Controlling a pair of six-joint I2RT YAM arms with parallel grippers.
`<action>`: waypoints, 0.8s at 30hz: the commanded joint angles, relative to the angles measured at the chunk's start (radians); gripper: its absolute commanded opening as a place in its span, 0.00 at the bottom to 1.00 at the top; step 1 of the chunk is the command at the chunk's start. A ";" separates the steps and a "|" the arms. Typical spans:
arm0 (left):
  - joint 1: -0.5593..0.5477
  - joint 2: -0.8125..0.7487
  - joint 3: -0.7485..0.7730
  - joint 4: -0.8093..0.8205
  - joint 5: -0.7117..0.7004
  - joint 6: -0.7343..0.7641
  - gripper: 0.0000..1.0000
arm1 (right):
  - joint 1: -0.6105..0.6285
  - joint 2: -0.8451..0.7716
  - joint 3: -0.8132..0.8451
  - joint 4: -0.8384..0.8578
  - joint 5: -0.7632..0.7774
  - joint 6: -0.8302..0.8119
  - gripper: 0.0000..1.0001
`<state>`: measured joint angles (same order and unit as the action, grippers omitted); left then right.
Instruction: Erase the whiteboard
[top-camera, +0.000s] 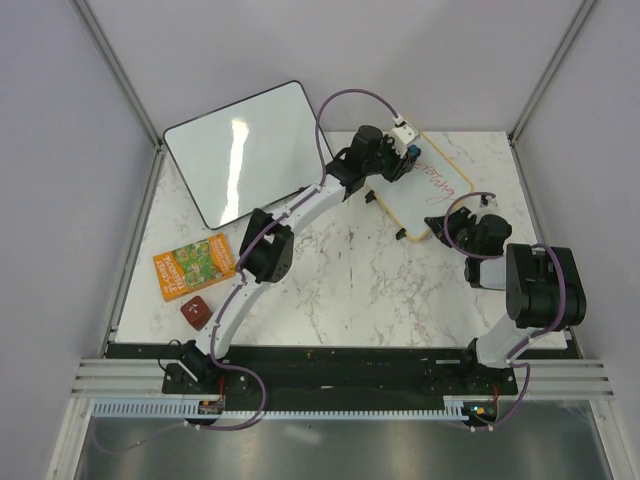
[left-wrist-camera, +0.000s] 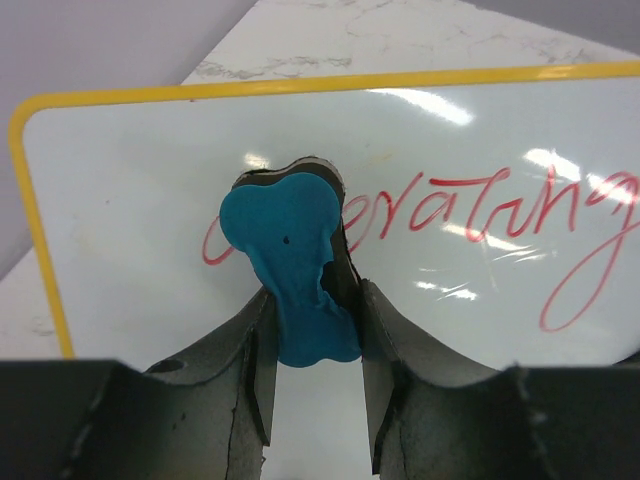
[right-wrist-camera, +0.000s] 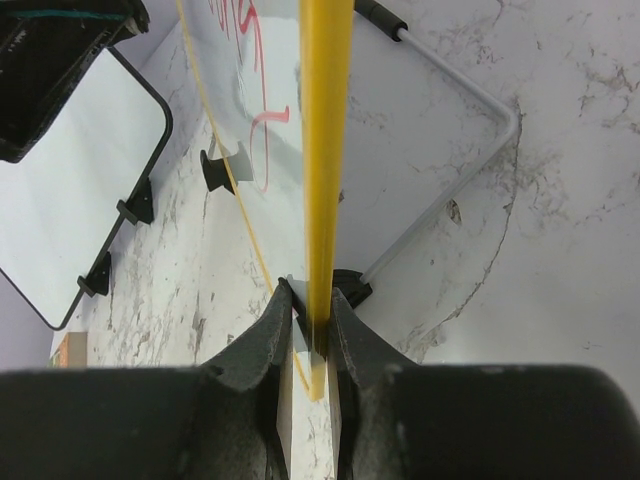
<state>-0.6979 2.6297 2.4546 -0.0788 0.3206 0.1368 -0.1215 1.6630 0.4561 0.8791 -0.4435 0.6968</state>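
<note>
The whiteboard has a thin yellow frame and red handwriting; it stands tilted at the back right of the table. My left gripper is shut on a blue eraser whose dark pad sits against the board at the left end of the writing. The left gripper shows the eraser between its fingers. My right gripper is shut on the board's yellow edge at its near corner, the frame pinched between the fingers of the gripper.
A larger black-framed glossy board leans at the back left, also in the right wrist view. A colourful book and a small brown cube lie at the left. A wire stand is behind the whiteboard.
</note>
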 joint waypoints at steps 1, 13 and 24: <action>0.009 0.015 0.023 -0.076 0.020 0.231 0.02 | 0.019 0.007 0.006 -0.118 0.011 -0.085 0.00; -0.104 0.006 -0.028 -0.095 -0.008 0.486 0.02 | 0.092 -0.082 0.030 -0.278 0.130 -0.197 0.00; -0.167 -0.173 -0.273 -0.091 0.156 0.523 0.02 | 0.146 -0.151 0.010 -0.299 0.184 -0.232 0.00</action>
<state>-0.8165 2.5446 2.2883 -0.1314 0.3771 0.5827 -0.0135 1.5368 0.4793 0.6697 -0.2909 0.5846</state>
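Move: The left hand already holds the blue eraser at the start of the remaining red writing; the middle of that writing lies about 6 cm back and 6 cm to its right, at nearly its own height. The board corner held by the right hand is roughly 16 cm back, 6 cm right and 8 cm lower. From the right hand, the writing's middle is about 10 cm ahead, straight in line, and 8 cm up. Back and to the right along the red writing sweeps the left hand, after a small swing left; it ends about 7 cm back and 4 cm right, slightly lower, keeping the eraser gripped against the board. Its wrist rolls some 25 degrees clockwise as seen along the fingers. The right hand keeps pinching the board's edge, easing slightly left with a small roll. ##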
